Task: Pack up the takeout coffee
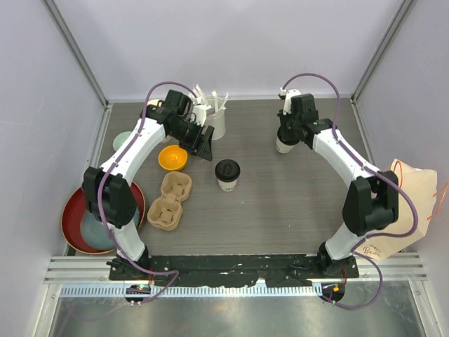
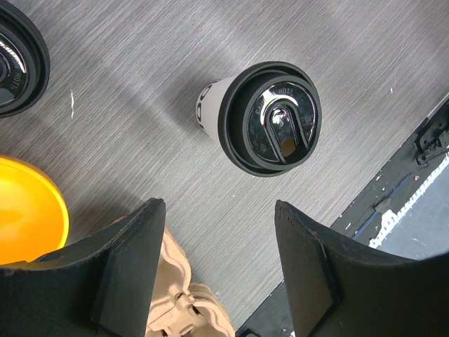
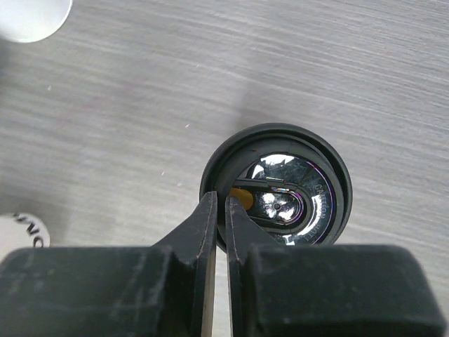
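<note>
One takeout coffee cup (image 1: 226, 174), white with a black lid, stands mid-table. In the left wrist view it (image 2: 270, 118) stands ahead of my left gripper (image 2: 219, 207), which is open and empty and well short of it. In the top view the left gripper (image 1: 205, 144) hovers beside the orange bowl (image 1: 172, 157). The second lidded cup (image 1: 283, 147) is at the back right under my right gripper (image 1: 286, 137). In the right wrist view the right gripper (image 3: 219, 200) is shut with a thin gap, its tips over the left rim of that cup's lid (image 3: 287, 189). They grip it.
A brown pulp cup carrier (image 1: 170, 201) lies front left, also in the left wrist view (image 2: 182, 295). A paper bag (image 1: 410, 203) stands at the right edge. Red and teal plates (image 1: 91, 225) sit far left. A white holder with utensils (image 1: 214, 119) stands at the back.
</note>
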You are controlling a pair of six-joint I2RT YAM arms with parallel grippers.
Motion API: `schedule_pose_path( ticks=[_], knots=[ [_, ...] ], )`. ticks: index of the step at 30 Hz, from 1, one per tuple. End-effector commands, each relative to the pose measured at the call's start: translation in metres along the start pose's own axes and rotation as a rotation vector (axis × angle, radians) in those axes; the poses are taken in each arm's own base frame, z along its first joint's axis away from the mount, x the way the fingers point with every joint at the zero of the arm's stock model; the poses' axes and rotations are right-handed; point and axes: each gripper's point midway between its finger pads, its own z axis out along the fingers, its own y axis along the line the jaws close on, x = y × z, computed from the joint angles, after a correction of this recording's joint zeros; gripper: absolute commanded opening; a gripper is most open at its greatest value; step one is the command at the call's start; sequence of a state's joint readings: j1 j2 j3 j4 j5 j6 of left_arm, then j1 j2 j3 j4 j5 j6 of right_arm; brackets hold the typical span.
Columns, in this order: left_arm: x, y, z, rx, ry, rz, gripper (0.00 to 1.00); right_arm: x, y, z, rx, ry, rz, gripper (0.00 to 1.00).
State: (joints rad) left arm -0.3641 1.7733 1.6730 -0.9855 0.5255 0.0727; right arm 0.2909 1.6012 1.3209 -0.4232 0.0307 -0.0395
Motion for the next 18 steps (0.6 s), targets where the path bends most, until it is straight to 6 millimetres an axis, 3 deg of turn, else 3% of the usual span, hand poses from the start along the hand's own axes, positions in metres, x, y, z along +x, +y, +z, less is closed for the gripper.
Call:
schedule_pose_path(
  ticks=[1,7,12,14,15,18],
  knots=[
    [-0.007,-0.009,-0.017,0.017,-0.048,0.044,0.67,-0.034,-0.019,0.018,-0.039,-0.052,0.034,0.02],
    [-0.008,-0.008,-0.019,0.013,-0.052,0.048,0.67,-0.028,-0.034,0.047,-0.022,0.034,0.030,0.02],
    [-0.007,-0.007,-0.018,0.013,-0.049,0.044,0.68,-0.022,-0.037,0.056,-0.010,0.070,0.014,0.04],
    [-0.008,-0.007,-0.017,0.015,-0.048,0.044,0.68,-0.022,-0.039,0.057,-0.005,0.075,0.011,0.22],
    [-0.007,-0.007,-0.018,0.017,-0.047,0.044,0.68,-0.024,-0.039,0.056,-0.006,0.075,0.009,0.37],
    [-0.007,-0.007,-0.017,0.017,-0.043,0.041,0.68,-0.033,-0.038,0.047,-0.016,0.059,-0.006,0.47]
  ],
)
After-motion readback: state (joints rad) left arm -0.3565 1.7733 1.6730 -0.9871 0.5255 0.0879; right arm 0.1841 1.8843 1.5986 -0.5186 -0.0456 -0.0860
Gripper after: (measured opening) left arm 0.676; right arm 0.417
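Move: The right hand already holds a black-lidded cup by the left side of its rim; the open table spot it is taken to lies about 7 cm ahead, 6 cm to the right and 14 cm below. From that hand the other lidded cup stands some 13 cm back and 19 cm to the left, the utensil holder roughly 11 cm ahead and 26 cm left. From the idle left hand the same spot is about 16 cm ahead, 33 cm right and 15 cm down. Keeping its pinch on the lid's left rim, the right hand carries the lidded cup on about 6 cm forward, veering some 3 cm to its right, and sinks about 3 cm onto the bare table, farther away from the other lidded cup and with hardly any turn of the wrist. It then stays in place with the fingers pointing slightly more downward and opens them partway, one finger outside the rim and the other over the lid, so that the grip on the rim ends. ##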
